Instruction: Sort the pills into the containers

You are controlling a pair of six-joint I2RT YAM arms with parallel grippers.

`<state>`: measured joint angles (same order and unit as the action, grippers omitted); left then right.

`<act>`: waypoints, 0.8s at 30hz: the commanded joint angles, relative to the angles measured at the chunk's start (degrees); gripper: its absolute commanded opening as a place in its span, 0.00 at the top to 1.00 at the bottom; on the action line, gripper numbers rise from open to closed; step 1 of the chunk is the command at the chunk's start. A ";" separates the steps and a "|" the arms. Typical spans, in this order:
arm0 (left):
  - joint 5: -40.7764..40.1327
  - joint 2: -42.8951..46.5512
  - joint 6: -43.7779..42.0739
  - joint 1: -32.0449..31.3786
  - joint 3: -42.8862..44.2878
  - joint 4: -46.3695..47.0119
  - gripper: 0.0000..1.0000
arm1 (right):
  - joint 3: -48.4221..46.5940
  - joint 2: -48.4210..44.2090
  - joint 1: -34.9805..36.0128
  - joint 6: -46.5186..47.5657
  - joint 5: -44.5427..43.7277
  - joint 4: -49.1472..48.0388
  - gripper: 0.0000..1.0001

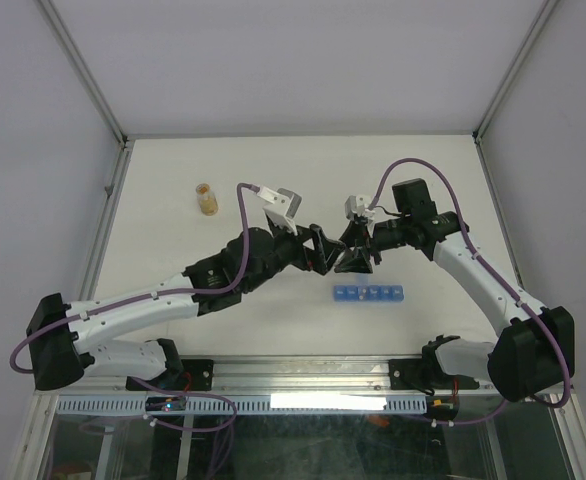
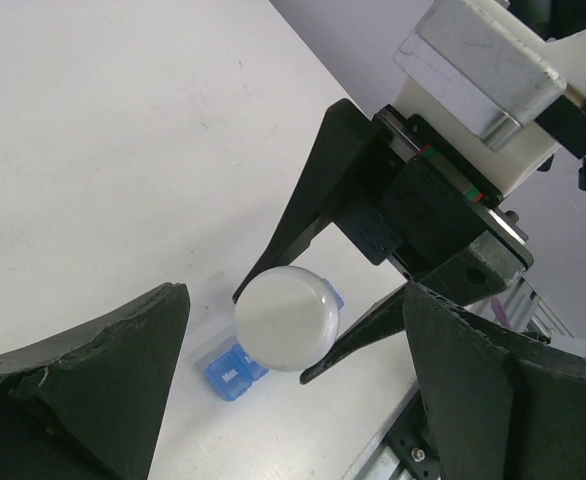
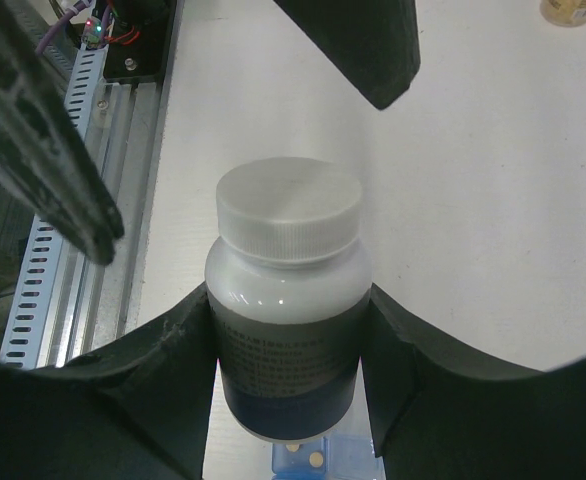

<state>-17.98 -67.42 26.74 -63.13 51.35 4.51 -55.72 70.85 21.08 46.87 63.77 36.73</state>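
My right gripper is shut on a white pill bottle with a dark label and a ribbed white cap. It holds the bottle above the blue containers strip, whose middle shows under the bottle with two small tan pills in an open compartment. My left gripper faces the cap and stands open, its fingers wide on either side of the cap and apart from it. In the top view the two grippers, left and right, meet mid-table.
A small clear bottle with orange-tan contents stands at the back left of the table, and shows again in the right wrist view. The metal rail with both arm bases runs along the near edge.
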 commanded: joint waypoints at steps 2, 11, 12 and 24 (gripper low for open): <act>-1.54 -2.83 0.29 -0.94 4.56 0.31 0.14 | -2.81 -0.88 -0.02 0.83 1.86 -1.08 1.00; -2.98 -2.24 0.00 -0.93 5.20 -2.53 0.33 | -2.81 -0.63 0.00 0.82 1.80 -1.10 1.00; -2.42 -2.30 0.07 -0.94 5.19 -2.62 0.34 | -2.85 -0.70 -0.01 0.83 1.74 -1.11 1.00; 1.22 -3.59 0.33 -0.94 5.49 -2.99 0.47 | -2.81 -0.65 -0.07 0.79 1.71 -1.05 1.00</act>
<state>-18.52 -71.16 26.76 -63.44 54.19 1.26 -55.72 70.85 21.08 46.85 63.77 36.73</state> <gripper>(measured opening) 0.549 0.542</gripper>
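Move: The white cap of the pill bottle is nearly between the left hand's open fingers, about 2 cm to its right, 2 cm below and level in reach; the bottle's body is some 5 cm right and 5 cm below, straight across. The blue pill organizer lies on the table roughly 10 cm right, 1 cm back and 22 cm below. From the right hand, already gripping the body, the cap is about 3 cm left and 3 cm above, with no forward offset. The left hand sinks about 1.5 cm and edges nearly 1 cm to the right onto the bottle's cap, its wrist rolling only some 5 degrees, then all but stops there while its fingers draw in from almost wide open to a little over half open, one on either side of the cap. The right hand holds the bottle body still, cap tipped up towards the left hand, and the left fingertips end close against the cap's rim, though whether they touch it can't be made out. ##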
